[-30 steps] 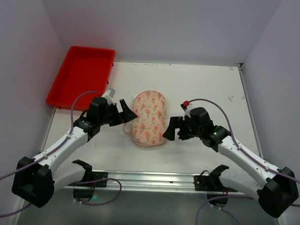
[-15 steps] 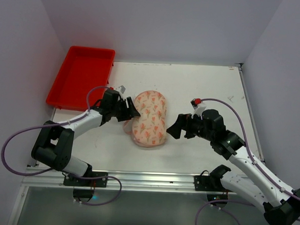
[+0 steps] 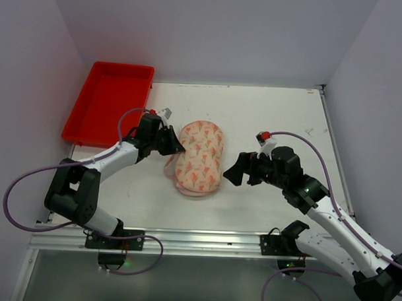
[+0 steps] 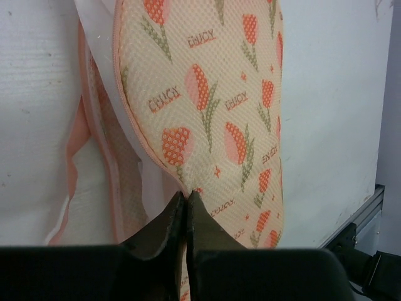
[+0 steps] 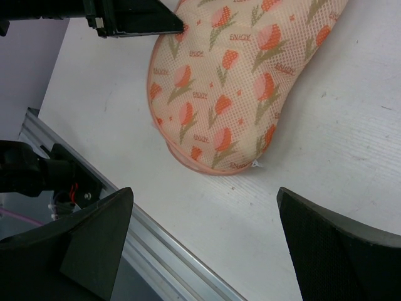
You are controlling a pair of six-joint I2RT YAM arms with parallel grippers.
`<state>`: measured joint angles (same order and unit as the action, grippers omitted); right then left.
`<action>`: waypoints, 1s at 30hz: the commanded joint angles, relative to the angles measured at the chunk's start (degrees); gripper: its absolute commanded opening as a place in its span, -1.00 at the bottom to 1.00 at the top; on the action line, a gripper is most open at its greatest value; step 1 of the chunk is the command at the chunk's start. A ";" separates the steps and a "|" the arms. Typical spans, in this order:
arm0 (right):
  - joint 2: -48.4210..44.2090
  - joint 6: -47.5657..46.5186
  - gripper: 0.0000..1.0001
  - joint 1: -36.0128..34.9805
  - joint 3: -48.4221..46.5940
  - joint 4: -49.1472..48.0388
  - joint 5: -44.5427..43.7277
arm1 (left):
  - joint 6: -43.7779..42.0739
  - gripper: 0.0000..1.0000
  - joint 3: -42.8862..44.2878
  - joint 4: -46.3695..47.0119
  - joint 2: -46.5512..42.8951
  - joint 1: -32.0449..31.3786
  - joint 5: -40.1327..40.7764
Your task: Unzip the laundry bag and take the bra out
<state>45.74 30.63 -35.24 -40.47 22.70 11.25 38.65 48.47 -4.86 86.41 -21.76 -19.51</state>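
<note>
The laundry bag [image 3: 201,157], a cream padded pouch with orange-pink tulip print and a pink edge, lies mid-table. My left gripper [image 3: 176,148] is at its left edge, shut on the rim of the printed top layer [image 4: 207,106]. In the left wrist view the black fingertips [image 4: 169,216] pinch that pink-edged rim. The bag's lower pink-edged layer [image 4: 94,157] lies parted beside it. My right gripper [image 3: 234,171] hovers open just right of the bag, with nothing between its fingers [image 5: 94,232]; the bag [image 5: 232,88] lies beyond them. The bra is hidden.
A red tray [image 3: 113,104] sits at the back left corner. An aluminium rail [image 3: 204,242] runs along the table's near edge. Grey walls close in the left, right and back sides.
My left gripper has moved in to the bag's left edge and shut on the top layer's rim, which now stands parted from the lower layer. The right arm drew back slightly and stays open.
</note>
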 commanded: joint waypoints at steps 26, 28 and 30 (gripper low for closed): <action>-24.89 -0.14 0.97 0.00 -3.48 9.82 -22.92 | 0.72 0.60 40.19 -3.31 21.60 -27.10 8.35; -28.41 0.22 0.97 0.00 -3.30 10.17 -26.00 | 0.55 0.85 42.49 -3.14 23.45 -28.34 8.52; -30.35 -0.57 0.97 0.00 -3.39 10.43 -26.97 | 0.63 0.96 43.20 -2.35 23.98 -28.78 8.61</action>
<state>17.39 30.65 -35.24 -42.09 31.57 -9.89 39.77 87.61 -8.71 110.56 -50.06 -12.67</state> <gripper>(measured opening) 0.985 0.956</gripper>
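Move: My left hand already pinches the loose left edge of the laundry bag's flap; the bag's right seam, over which the flap folds, lies about 13 cm to its right, 2 cm back and 5 cm lower. The bag's middle is some 6 cm right and 3 cm back, and the red bin about 26 cm left and 16 cm ahead. From my open right hand, the right seam lies about 7 cm ahead, 5 cm left and 16 cm below. I lift the pinched flap edge with my left hand, then sweep it about 24 cm right, arcing across the bag and past its right seam, rising some 12 cm before dipping again. My wrist turns about 20 degrees clockwise as the fingers open wide and let go. My right hand, still open, backs off up and right about 9 cm each, clearing the way. ##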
